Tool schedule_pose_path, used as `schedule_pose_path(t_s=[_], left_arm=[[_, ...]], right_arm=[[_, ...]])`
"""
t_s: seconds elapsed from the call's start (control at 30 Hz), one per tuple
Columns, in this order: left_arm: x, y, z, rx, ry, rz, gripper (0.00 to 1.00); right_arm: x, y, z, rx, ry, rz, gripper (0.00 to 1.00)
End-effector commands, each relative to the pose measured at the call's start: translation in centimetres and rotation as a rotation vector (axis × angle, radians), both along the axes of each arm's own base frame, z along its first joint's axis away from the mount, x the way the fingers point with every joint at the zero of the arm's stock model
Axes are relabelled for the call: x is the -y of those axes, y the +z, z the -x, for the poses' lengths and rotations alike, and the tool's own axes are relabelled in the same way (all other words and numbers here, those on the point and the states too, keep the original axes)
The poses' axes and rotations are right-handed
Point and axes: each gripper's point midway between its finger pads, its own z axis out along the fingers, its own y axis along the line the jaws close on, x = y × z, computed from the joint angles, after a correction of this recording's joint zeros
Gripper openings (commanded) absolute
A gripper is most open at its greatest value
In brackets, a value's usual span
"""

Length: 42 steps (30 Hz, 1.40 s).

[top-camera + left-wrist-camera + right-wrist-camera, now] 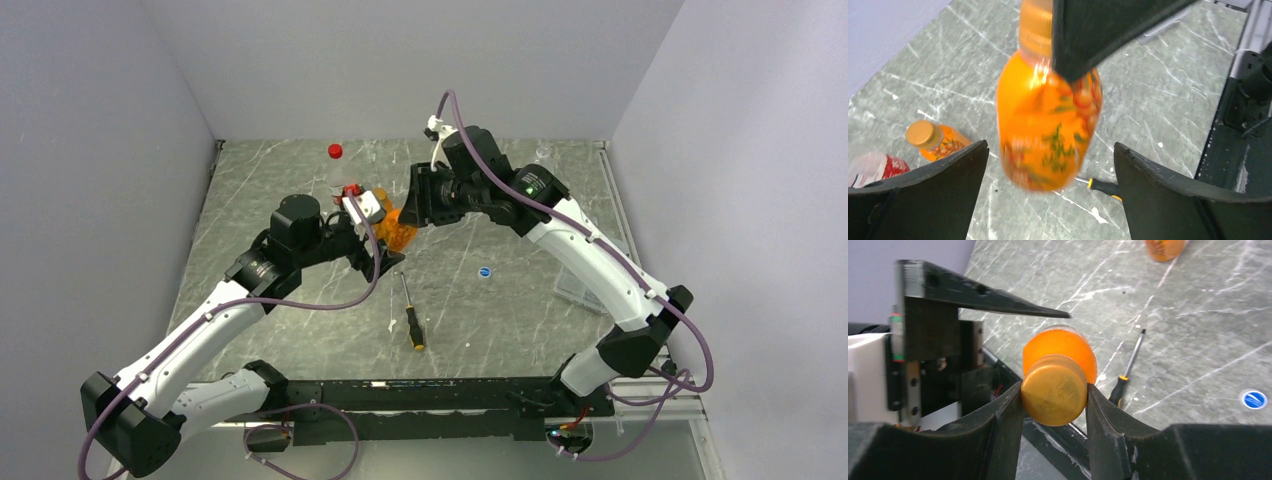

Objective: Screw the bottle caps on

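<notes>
A squat amber-orange bottle [1048, 125] hangs in the air above the table, blurred at its lower end. My right gripper [1054, 386] is shut on its orange cap [1054, 396], one finger pressing each side. My left gripper [1050, 147] is open, its two fingers standing wide on either side of the bottle's body without touching it. From above, both grippers meet at this bottle [398, 232] in the middle of the table. A second capped orange bottle [930, 140] stands on the table beside a red-labelled clear bottle [873, 167]. A blue cap [485, 271] lies loose.
A black-and-orange screwdriver [410, 315] lies in front of the grippers. A clear plastic box [580, 280] sits under the right arm. A clear bottle with a red cap [335, 152] stands at the back, behind the left gripper. Grey walls close in the marble table [300, 330].
</notes>
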Motion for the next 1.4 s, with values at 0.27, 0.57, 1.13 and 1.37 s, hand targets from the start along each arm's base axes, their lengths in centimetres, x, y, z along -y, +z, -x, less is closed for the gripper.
schedule_pose_path(t_s=[0.27,0.57,1.13,1.37], left_arm=[[-7.2,0.8,-3.9,-0.052,0.514,0.046,0.99],[-11.0,0.4,-3.8,-0.048,0.689,0.016,0.99],[-11.2,0.1,-3.9,-0.039,0.692,0.002,0.99],[-11.2,-0.2,-3.9,-0.044,0.69,-0.004,1.0]], right_arm=[[3.3,-6.8,-11.8,0.152,-0.244,0.214,0.06],[1.4,-13.3,-18.6,0.182,-0.265,0.329,0.06],[0.8,-18.1,-19.8,0.166,-0.248,0.453,0.17],[0.4,-19.5,-19.1,0.139,-0.237,0.473,0.22]])
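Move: Just right of the standing orange bottle is the free patch of table that the right hand's bottle is bound for, some 18 cm ahead of that hand, 1 cm right and 31 cm below. The standing orange bottle is about 20 cm ahead, 7 cm left, the red-capped bottle 24 cm ahead, 14 cm left; the screwdriver lies almost underneath, 3 cm back. From the left hand the patch is 19 cm ahead, 3 cm right, 26 cm down. Carrying the tilted orange bottle by its cap, the right hand sweeps down about 20 cm and forward nearly as far, rolling some 30 degrees to bring the bottle upright beside the standing one, its grip unchanged. The left hand, already open, backs off the bottle about 11 cm left and a little forward, turning roughly 40 degrees counter-clockwise. ##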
